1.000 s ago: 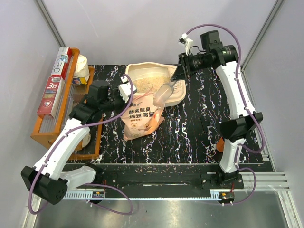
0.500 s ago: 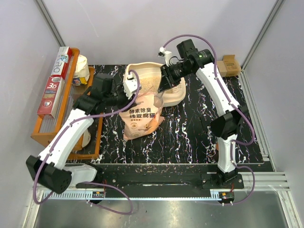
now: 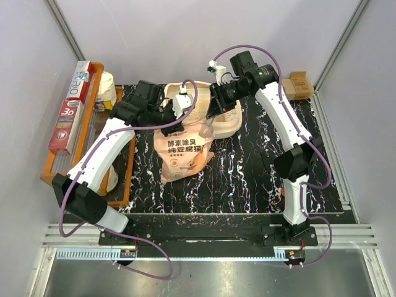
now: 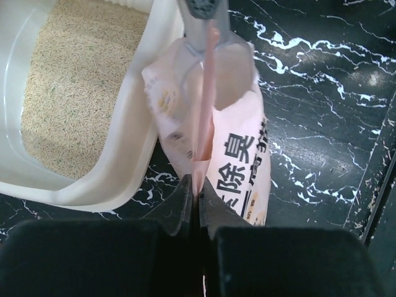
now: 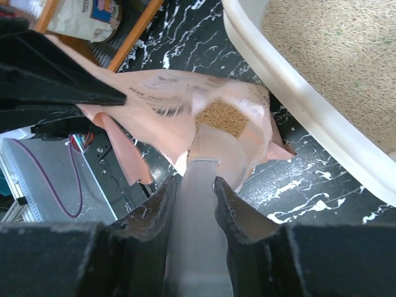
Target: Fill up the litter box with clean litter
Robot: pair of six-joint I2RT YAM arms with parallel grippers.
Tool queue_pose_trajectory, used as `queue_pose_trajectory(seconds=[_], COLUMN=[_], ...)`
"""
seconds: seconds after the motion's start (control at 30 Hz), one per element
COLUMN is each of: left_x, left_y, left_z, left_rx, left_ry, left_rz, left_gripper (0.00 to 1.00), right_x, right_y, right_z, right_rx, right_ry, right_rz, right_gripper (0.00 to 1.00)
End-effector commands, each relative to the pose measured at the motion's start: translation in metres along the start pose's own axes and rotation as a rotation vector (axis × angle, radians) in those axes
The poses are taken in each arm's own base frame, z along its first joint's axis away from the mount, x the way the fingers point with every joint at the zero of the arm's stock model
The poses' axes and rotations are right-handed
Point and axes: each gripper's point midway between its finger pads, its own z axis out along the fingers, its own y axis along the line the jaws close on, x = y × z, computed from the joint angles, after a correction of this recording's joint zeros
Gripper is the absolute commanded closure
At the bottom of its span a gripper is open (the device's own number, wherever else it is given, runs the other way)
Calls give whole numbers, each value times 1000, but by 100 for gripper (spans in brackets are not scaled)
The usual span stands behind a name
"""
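The cream litter box [image 3: 230, 128] stands at the back middle of the table, with clean litter [image 4: 74, 93] spread over its floor. In front of it lies the pink-and-white litter bag [image 3: 184, 150]. My left gripper [image 4: 198, 185] is shut on the bag's pink top edge [image 4: 204, 124], holding the mouth up. My right gripper [image 5: 195, 182] is shut on the handle of a translucent scoop [image 5: 216, 145]. The scoop's bowl sits inside the bag mouth with tan litter [image 5: 221, 119] in it, just beside the box rim [image 5: 291, 90].
An orange wooden tray [image 3: 54, 175] runs along the left side with boxes of wrap [image 3: 69, 114] and a white bag [image 3: 106, 86]. A small cardboard box [image 3: 301, 85] sits at the back right. Both grippers work close together at the bag mouth.
My right arm swung left, carrying the scoop from over the litter box into the bag mouth. My left gripper opened, shifted toward the box and shut again on the bag's top edge.
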Motion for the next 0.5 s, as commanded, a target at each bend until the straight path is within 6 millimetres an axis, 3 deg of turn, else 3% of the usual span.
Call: queue_pose_trajectory(seconds=[0.0, 0.07, 0.3, 0.47], left_x=[-9, -11, -50, -54], left_y=[-11, -12, 3, -4], left_z=[-14, -20, -43, -46], left_rx=[15, -18, -202, -217], left_ry=[-23, -51, -265, -324], left_rz=[37, 33, -10, -48], left_gripper=[100, 100, 100, 100], right_x=[-4, 1, 16, 19], right_y=[-17, -23, -43, -58], right_z=[6, 13, 37, 48], right_rx=[93, 121, 231, 346], right_ry=[-7, 21, 74, 55], right_rz=[8, -17, 2, 63], right_gripper=[100, 100, 100, 100])
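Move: The right hand already holds the clear scoop's handle, and the litter bag's open mouth lies about 5 cm back from it, 4 cm to its left and 10 cm below. The bag's body is some 13 cm back, 10 cm left and 16 cm down; the litter box's middle is about 5 cm ahead, 2 cm left and 21 cm down. From the left hand, still pinching the rim, the mouth is roughly 8 cm right, level fore and aft, and 8 cm down. The right hand sinks about 5 cm, drifting only slightly forward, and tips its fingers some 10 degrees more steeply down, so the scoop head goes down into the bag's mouth while the fingers keep their hold on the handle. Meanwhile the closed left hand keeps its pinch on the rim and draws it about 2 cm back towards the robot and a little up and to the left, away from the scoop's hand, with a slight turn of the wrist. ##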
